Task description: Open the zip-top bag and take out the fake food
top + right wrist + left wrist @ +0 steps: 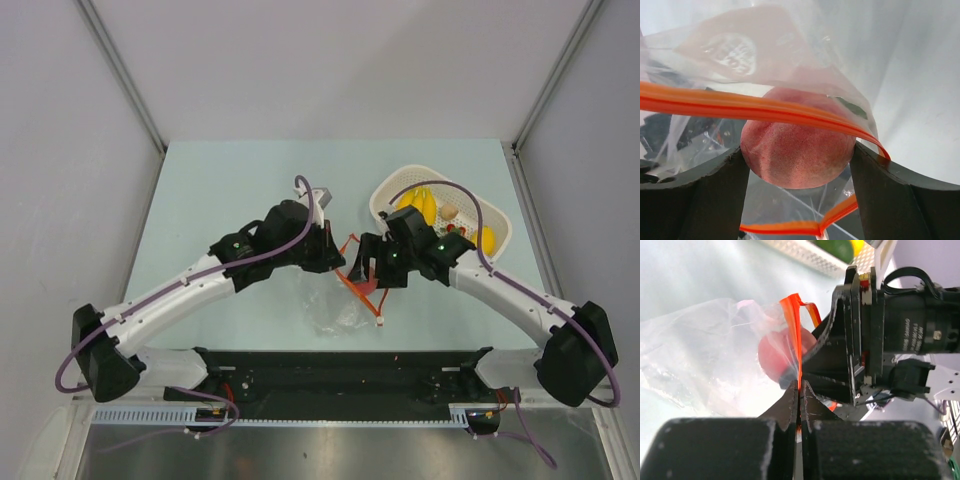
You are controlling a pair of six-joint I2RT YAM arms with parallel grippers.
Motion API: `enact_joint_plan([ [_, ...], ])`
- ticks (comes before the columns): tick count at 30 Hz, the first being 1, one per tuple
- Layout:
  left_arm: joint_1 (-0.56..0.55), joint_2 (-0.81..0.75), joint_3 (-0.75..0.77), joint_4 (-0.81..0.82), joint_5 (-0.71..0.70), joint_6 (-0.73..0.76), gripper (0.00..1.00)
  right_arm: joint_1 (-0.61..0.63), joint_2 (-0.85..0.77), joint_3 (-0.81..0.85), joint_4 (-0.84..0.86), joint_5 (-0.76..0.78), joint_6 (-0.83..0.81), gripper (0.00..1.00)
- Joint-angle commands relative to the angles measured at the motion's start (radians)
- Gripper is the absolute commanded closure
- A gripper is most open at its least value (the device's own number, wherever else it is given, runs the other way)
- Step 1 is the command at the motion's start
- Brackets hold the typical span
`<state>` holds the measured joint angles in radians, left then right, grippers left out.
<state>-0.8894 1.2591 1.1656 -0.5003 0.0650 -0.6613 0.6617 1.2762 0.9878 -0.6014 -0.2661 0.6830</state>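
Note:
The clear zip-top bag (335,305) lies crumpled on the table between my two arms, its red zip strip (792,325) lifted up. My left gripper (799,386) is shut on that strip, pinching it edge-on. The mouth of the bag (740,50) stands open. My right gripper (797,150) reaches into it, and its fingers press both sides of a round red fake food piece (795,155). The left wrist view shows that red piece (776,356) through the plastic. In the top view the two grippers (338,262) (372,268) meet over the bag.
A white perforated basket (503,232) stands at the back right, just behind my right arm. It holds a yellow banana bunch (422,207), a tan egg-like piece (451,213) and a yellow fruit (487,240). A dark green vegetable (835,247) shows at its edge.

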Motion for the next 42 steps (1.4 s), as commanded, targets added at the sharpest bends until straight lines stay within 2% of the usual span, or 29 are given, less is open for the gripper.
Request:
enact_joint_plan([
  [1,0.003,-0.023,-0.027,0.029,0.068,0.008,1.00,0.019,0.037,0.012,-0.004,0.001,0.020,0.73],
  [7,0.004,-0.012,-0.029,-0.088,-0.011,-0.024,1.00,0.009,-0.060,0.012,0.029,-0.044,0.052,0.73],
  [13,0.009,0.026,-0.024,-0.129,-0.063,-0.017,1.00,-0.013,-0.199,0.012,0.100,-0.131,0.081,0.73],
  [17,0.012,0.010,-0.026,-0.162,-0.134,-0.018,1.00,-0.030,-0.288,0.014,0.085,-0.067,0.101,0.73],
  [20,0.024,-0.013,-0.026,-0.184,-0.171,-0.017,1.00,-0.128,-0.330,0.025,-0.002,-0.021,0.092,0.73],
  [22,0.032,-0.023,-0.017,-0.191,-0.182,-0.006,1.00,-0.282,-0.334,0.029,-0.056,-0.024,0.087,0.73],
  [27,0.050,-0.041,0.042,-0.244,-0.218,0.041,1.00,-0.633,-0.270,0.048,-0.107,-0.117,0.021,0.72],
  [31,0.056,-0.078,0.052,-0.265,-0.229,0.068,1.00,-0.752,-0.129,0.074,-0.061,-0.133,0.001,0.71],
  [42,0.061,-0.204,-0.007,-0.276,-0.211,0.157,1.00,-0.812,0.236,0.172,0.063,-0.045,-0.031,0.57],
])
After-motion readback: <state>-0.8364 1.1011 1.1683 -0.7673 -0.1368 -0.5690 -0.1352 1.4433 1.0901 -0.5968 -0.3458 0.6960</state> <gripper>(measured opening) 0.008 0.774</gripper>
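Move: Already between the right fingers and still inside the zip-top bag's mouth, the peach is to go to the white basket, whose middle lies about 16 cm ahead of the right hand, 19 cm to its right and some 10 cm lower. In the basket the bananas lie about 19 cm ahead and 13 cm right, the avocado 7 cm ahead and 21 cm right. From the left hand, pinching the bag's orange zip edge, the peach is about 7 cm right, 1 cm back and 5 cm below. Lifting the peach about 10 cm out of the bag's mouth, the right hand then swings right some 21 cm and forward 14 cm to the basket, turning clockwise about 40 degrees and sinking back to its starting height, its grip kept. The left hand keeps the zip edge pinched and draws the bag left some 8 cm, dipping 5 cm on the way and rising again. ##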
